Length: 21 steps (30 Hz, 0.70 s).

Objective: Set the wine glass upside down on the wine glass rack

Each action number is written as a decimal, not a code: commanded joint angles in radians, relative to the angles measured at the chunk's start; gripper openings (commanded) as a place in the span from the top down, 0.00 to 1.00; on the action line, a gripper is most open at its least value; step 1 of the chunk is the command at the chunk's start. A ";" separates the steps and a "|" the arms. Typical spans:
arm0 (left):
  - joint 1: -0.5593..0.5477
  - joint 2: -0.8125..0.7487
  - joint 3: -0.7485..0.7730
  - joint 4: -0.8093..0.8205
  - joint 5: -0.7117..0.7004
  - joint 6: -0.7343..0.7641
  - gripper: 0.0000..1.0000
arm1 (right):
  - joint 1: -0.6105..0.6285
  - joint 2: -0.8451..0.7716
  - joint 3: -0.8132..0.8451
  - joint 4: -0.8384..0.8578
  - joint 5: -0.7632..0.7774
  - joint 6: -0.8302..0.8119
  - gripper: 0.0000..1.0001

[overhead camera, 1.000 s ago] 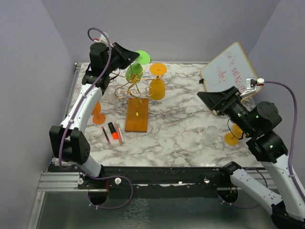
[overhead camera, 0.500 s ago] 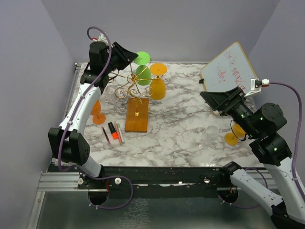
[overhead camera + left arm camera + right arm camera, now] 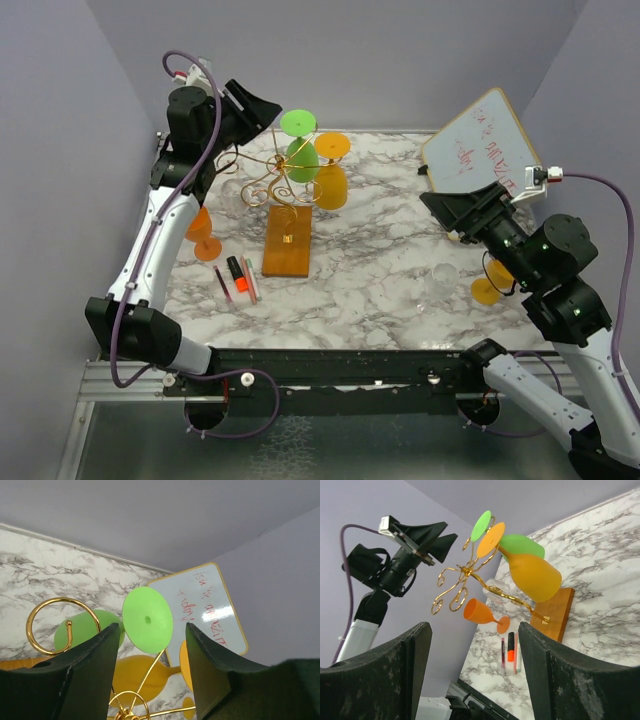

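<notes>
The gold wire rack [image 3: 276, 185] stands on its wooden base [image 3: 288, 243]. A green wine glass [image 3: 301, 152] hangs upside down on it, foot [image 3: 297, 123] up. A yellow glass [image 3: 331, 186] hangs next to it. My left gripper [image 3: 262, 108] is open and empty, up and left of the green glass. In the left wrist view, the gripper [image 3: 151, 647] faces the green foot [image 3: 147, 620] and a gold loop [image 3: 55, 615]. My right gripper [image 3: 452, 214] is open and empty, far right. The right wrist view shows the rack [image 3: 470, 575] and green glass [image 3: 522, 545].
An orange glass [image 3: 205, 236] stands left of the rack, with markers [image 3: 238, 278] in front. A clear glass [image 3: 443, 280] and a yellow glass [image 3: 488, 286] sit at the right under my right arm. A whiteboard [image 3: 480, 145] leans at the back right.
My left gripper has let go of the green glass and drawn back up and left. The green glass now hangs on the rack. My right arm shifted slightly right.
</notes>
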 commanded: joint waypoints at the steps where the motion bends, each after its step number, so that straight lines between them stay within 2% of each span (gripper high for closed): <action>1: 0.013 -0.091 -0.025 0.007 -0.019 0.055 0.39 | 0.003 0.008 0.000 -0.077 0.080 -0.053 0.25; 5: 0.013 -0.188 -0.070 0.015 0.031 0.126 0.32 | 0.002 0.037 0.022 -0.185 0.183 -0.120 0.25; 10: 0.013 -0.357 -0.197 0.022 0.144 0.203 0.24 | 0.002 0.076 0.030 -0.322 0.302 -0.184 0.25; 13: 0.013 -0.462 -0.280 -0.006 0.202 0.254 0.17 | 0.003 0.105 0.051 -0.403 0.312 -0.226 0.26; 21: 0.013 -0.716 -0.488 -0.067 0.132 0.316 0.02 | 0.002 0.148 0.094 -0.630 0.253 -0.257 0.28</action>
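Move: The green wine glass already hangs upside down on the rack, its middle some 4 cm ahead of the left hand, 5 cm to its right and 10 cm lower; the rack's orange glass is about 2 cm back, 12 cm right and 14 cm below that hand. From the right hand, the clear wine glass stands roughly level fore-and-aft, 8 cm right and 40 cm below; the standing orange glass is 2 cm ahead, 24 cm right, equally low. The green glass, already let go, is left on the rack: the left hand draws back about 17 cm, rising a little before dipping again, its fingers opening wide and tipping up. Towards the clear glass the right hand sinks some 12 cm and eases right, fingers still open, tipping down about 20 degrees and rolling its left side lower. ##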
